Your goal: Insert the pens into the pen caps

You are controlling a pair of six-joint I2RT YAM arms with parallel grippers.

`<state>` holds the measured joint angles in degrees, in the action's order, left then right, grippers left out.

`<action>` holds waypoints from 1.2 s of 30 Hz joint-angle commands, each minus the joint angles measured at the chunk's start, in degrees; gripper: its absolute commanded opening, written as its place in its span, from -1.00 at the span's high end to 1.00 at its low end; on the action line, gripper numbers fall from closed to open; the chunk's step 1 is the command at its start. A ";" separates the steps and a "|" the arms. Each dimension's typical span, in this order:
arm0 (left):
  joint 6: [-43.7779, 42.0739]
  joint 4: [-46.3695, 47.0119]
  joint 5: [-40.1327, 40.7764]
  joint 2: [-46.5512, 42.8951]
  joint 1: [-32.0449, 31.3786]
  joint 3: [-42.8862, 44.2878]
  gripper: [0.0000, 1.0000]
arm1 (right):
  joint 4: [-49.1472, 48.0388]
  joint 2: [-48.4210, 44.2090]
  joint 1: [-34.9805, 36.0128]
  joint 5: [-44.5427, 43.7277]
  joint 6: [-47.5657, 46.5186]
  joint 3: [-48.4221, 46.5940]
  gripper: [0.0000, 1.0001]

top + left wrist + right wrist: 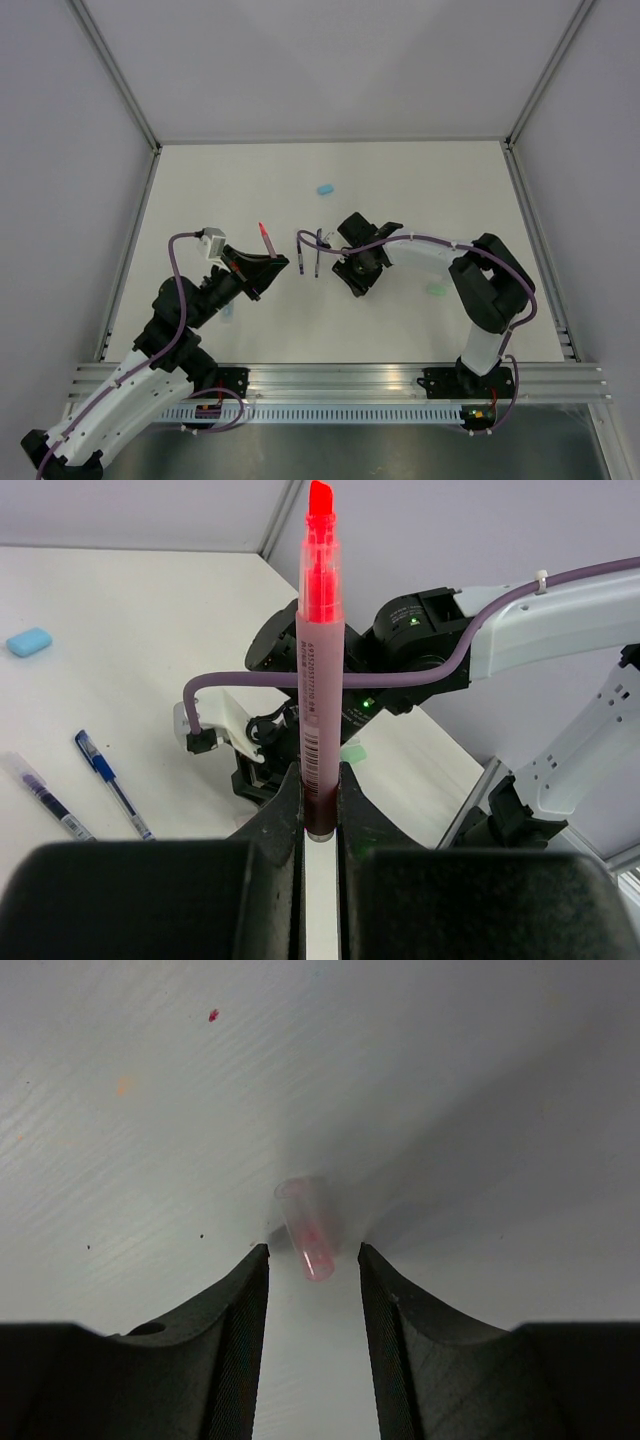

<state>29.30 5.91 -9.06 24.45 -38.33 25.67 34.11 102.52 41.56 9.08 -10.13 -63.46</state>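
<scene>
My left gripper [320, 780] is shut on the lower end of a pink pen [320, 660], which stands upright with its bright red tip uppermost. From above, the pink pen [263, 238] sticks out of the left gripper [265, 268] left of centre. My right gripper [313, 1252] is open and low over the table. A small translucent pink pen cap [307, 1228] lies on the table just ahead of and between its fingertips, touching neither. Two thin pens, one blue [112, 785] and one dark [45, 798], lie side by side between the arms. A light blue cap [324, 188] lies farther back.
A pale green piece [437, 290] lies right of the right gripper [352, 275], and a pale blue one [228, 314] beside the left arm. A purple cable [310, 238] loops over the two thin pens. Grey walls and metal rails [130, 240] bound the white table.
</scene>
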 commanded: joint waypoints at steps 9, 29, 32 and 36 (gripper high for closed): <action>0.50 0.15 2.12 -1.07 0.09 0.78 0.95 | -0.18 4.26 1.51 -3.98 0.99 -2.72 0.09; 0.41 3.66 0.71 5.86 0.09 -0.36 0.95 | -4.22 -0.99 -0.59 -8.37 10.73 -5.26 1.00; 0.58 6.30 -1.92 10.52 0.09 -0.62 0.95 | -3.88 -6.18 -3.23 -12.85 19.17 -8.33 1.00; 0.41 12.09 -10.17 16.94 0.09 -0.62 0.95 | -7.90 -15.49 -3.42 -13.93 24.97 -11.34 1.00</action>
<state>29.28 11.14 -12.08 38.13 -38.33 25.30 32.01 96.40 38.11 -2.35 6.96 -70.37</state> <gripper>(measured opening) 0.094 0.042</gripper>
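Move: The right hand is down at the table with fingers half open. The pink pen cap lies between and just beyond them, about 2 cm ahead, 1 cm left, at fingertip height. From that hand the blue pen is some 13 cm ahead and 10 left, the purple pen 13 ahead and 14 left. From the left hand, holding the pink pen high, the cap is roughly 8 cm ahead, 15 right and 27 below. Forward along the table, barely 2 cm and slightly left, the right hand slides its fingers around the cap, shuts them and pinches it, then sweeps up about 8 cm and forward, the wrist turning some 25 degrees clockwise. Late on, the left hand, still gripping the pink pen, sinks about 5 cm and goes right and forward towards the cap. ##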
